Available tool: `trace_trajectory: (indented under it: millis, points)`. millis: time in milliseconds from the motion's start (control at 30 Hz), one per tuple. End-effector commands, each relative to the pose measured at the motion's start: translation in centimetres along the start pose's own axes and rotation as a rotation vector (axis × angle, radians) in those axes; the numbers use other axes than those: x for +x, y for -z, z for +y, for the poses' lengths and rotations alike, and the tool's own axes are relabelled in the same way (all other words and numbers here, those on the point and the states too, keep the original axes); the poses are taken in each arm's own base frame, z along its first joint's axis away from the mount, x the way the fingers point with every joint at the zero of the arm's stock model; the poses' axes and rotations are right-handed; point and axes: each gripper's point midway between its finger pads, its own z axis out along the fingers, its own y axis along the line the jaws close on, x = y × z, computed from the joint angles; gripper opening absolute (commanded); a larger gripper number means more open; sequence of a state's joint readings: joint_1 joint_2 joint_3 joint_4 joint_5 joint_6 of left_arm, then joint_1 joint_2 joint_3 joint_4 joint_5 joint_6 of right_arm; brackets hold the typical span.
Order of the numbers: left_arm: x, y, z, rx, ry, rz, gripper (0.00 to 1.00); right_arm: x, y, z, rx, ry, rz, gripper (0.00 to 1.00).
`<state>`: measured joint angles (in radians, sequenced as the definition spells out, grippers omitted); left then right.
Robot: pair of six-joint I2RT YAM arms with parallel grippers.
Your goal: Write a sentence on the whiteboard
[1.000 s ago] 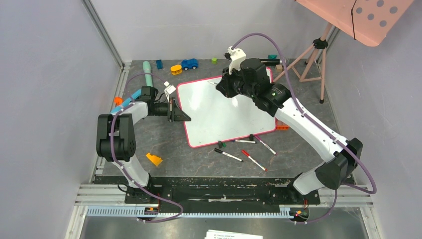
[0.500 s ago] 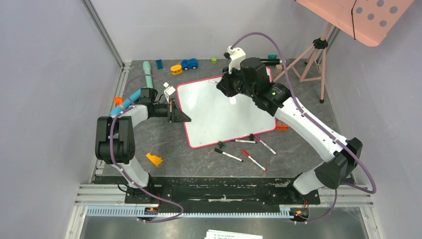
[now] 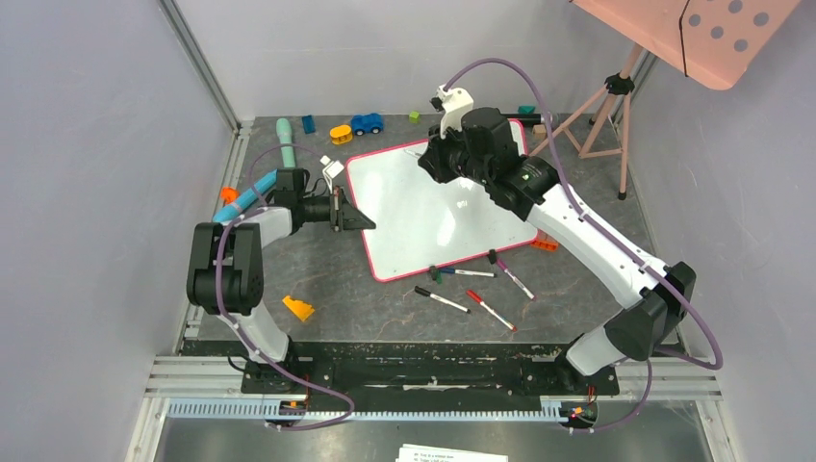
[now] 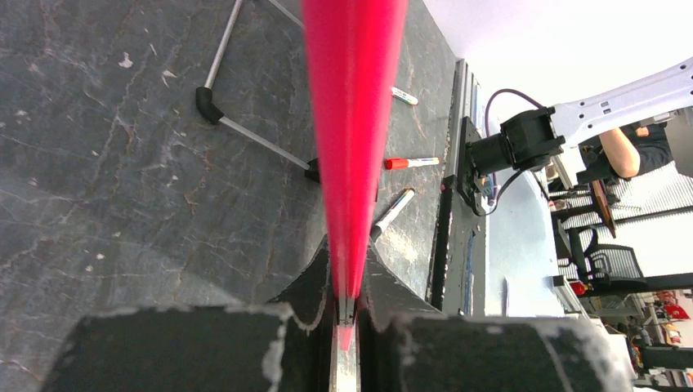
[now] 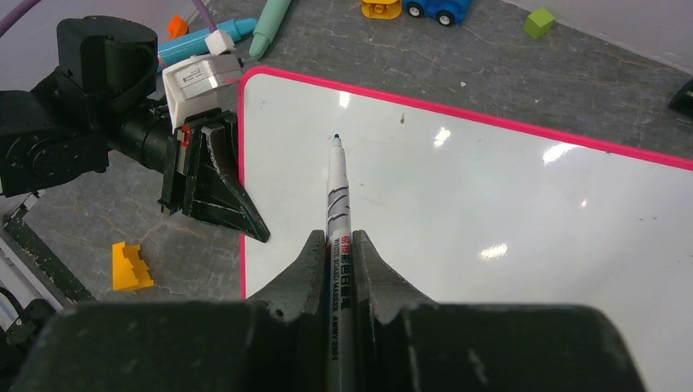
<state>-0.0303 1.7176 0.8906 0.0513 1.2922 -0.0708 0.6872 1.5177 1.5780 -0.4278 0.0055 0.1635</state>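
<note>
The whiteboard (image 3: pixel 433 226), glossy white with a pink-red rim, is held tilted above the dark table. No sentence shows on its visible face (image 5: pixel 490 188). My left gripper (image 3: pixel 364 221) is shut on the board's left rim, which runs as a red band (image 4: pixel 353 122) out from between its jaws (image 4: pixel 347 265). My right gripper (image 3: pixel 435 166) hovers over the board's upper left part, shut on a white marker (image 5: pixel 337 204). The marker's dark tip points at the board near its top left corner. The left gripper (image 5: pixel 249 224) also shows at the board's edge in the right wrist view.
Several loose markers (image 3: pixel 471 289) lie in front of the board. A yellow block (image 3: pixel 298 308) sits near left, an orange block (image 3: pixel 546 245) by the board's right edge. Toys, a blue car (image 3: pixel 367 123) and a teal tube (image 3: pixel 285 140) line the back. A tripod (image 3: pixel 606 115) carries a pink dotted panel (image 3: pixel 712 38).
The left gripper has nudged the whiteboard slightly right and away, turning it a little. The right gripper with the marker has barely moved.
</note>
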Motion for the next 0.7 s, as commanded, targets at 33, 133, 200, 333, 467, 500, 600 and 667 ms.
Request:
trace_trajectory:
  millis: [33, 133, 200, 333, 467, 500, 600, 667]
  points:
    - [-1.5, -0.2, 2.1, -0.077, 0.045, -0.003, 0.12, -2.6, -0.1, 0.0, 0.011, 0.016, -0.064, 0.0]
    - [-1.5, -0.2, 2.4, -0.088, 0.053, -0.004, 0.31, -2.7, -0.3, 0.0, 0.013, 0.019, -0.065, 0.0]
    - [-1.6, -0.2, 2.2, -0.088, 0.042, -0.008, 0.41, -2.8, -0.3, -0.1, 0.014, 0.019, -0.066, 0.0]
    - [-1.7, -0.2, 2.0, -0.07, 0.021, -0.006, 0.59, -2.8, -0.4, -0.1, 0.016, 0.017, -0.065, 0.0]
    - [-2.3, -0.1, 1.8, -0.071, -0.019, -0.011, 0.67, -2.9, -0.3, -0.2, 0.022, 0.019, -0.068, 0.0]
    - [-2.4, -0.1, 1.7, -0.071, -0.027, -0.013, 0.7, -2.9, -0.3, -0.2, 0.023, 0.022, -0.069, 0.0]
    - [-2.6, 0.0, 1.3, -0.064, -0.054, -0.019, 0.77, -2.9, -0.2, -0.2, 0.023, 0.022, -0.07, 0.0]
    - [-2.6, -0.1, 1.2, -0.06, -0.051, -0.028, 0.84, -2.8, -0.1, -0.2, 0.024, 0.023, -0.068, 0.0]
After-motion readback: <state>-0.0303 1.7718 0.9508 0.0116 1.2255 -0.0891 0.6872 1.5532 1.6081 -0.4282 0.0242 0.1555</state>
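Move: The left fingers still pinch the propped whiteboard by its left edge, with the board's middle about 17 cm to the right, 6 cm ahead and roughly level. From that hand the black marker lies some 16 cm back and 17 cm right, the blue marker 10 cm back and 22 cm right, both about 13 cm below. The right hand holds its marker above the board, whose middle is about 4 cm ahead, 4 cm right and 17 cm below. The left hand carries on forward along the whiteboard's left side for about 2 cm, and soon after setting off spreads its fingers wide, letting go of the red edge while sinking roughly 1 cm, then stays there with the edge between the open fingers. Meanwhile the right hand keeps its pinch on the marker and eases forward about 1 cm, its tip over the upper left part of the board; whether the tip touches can't be seen. ##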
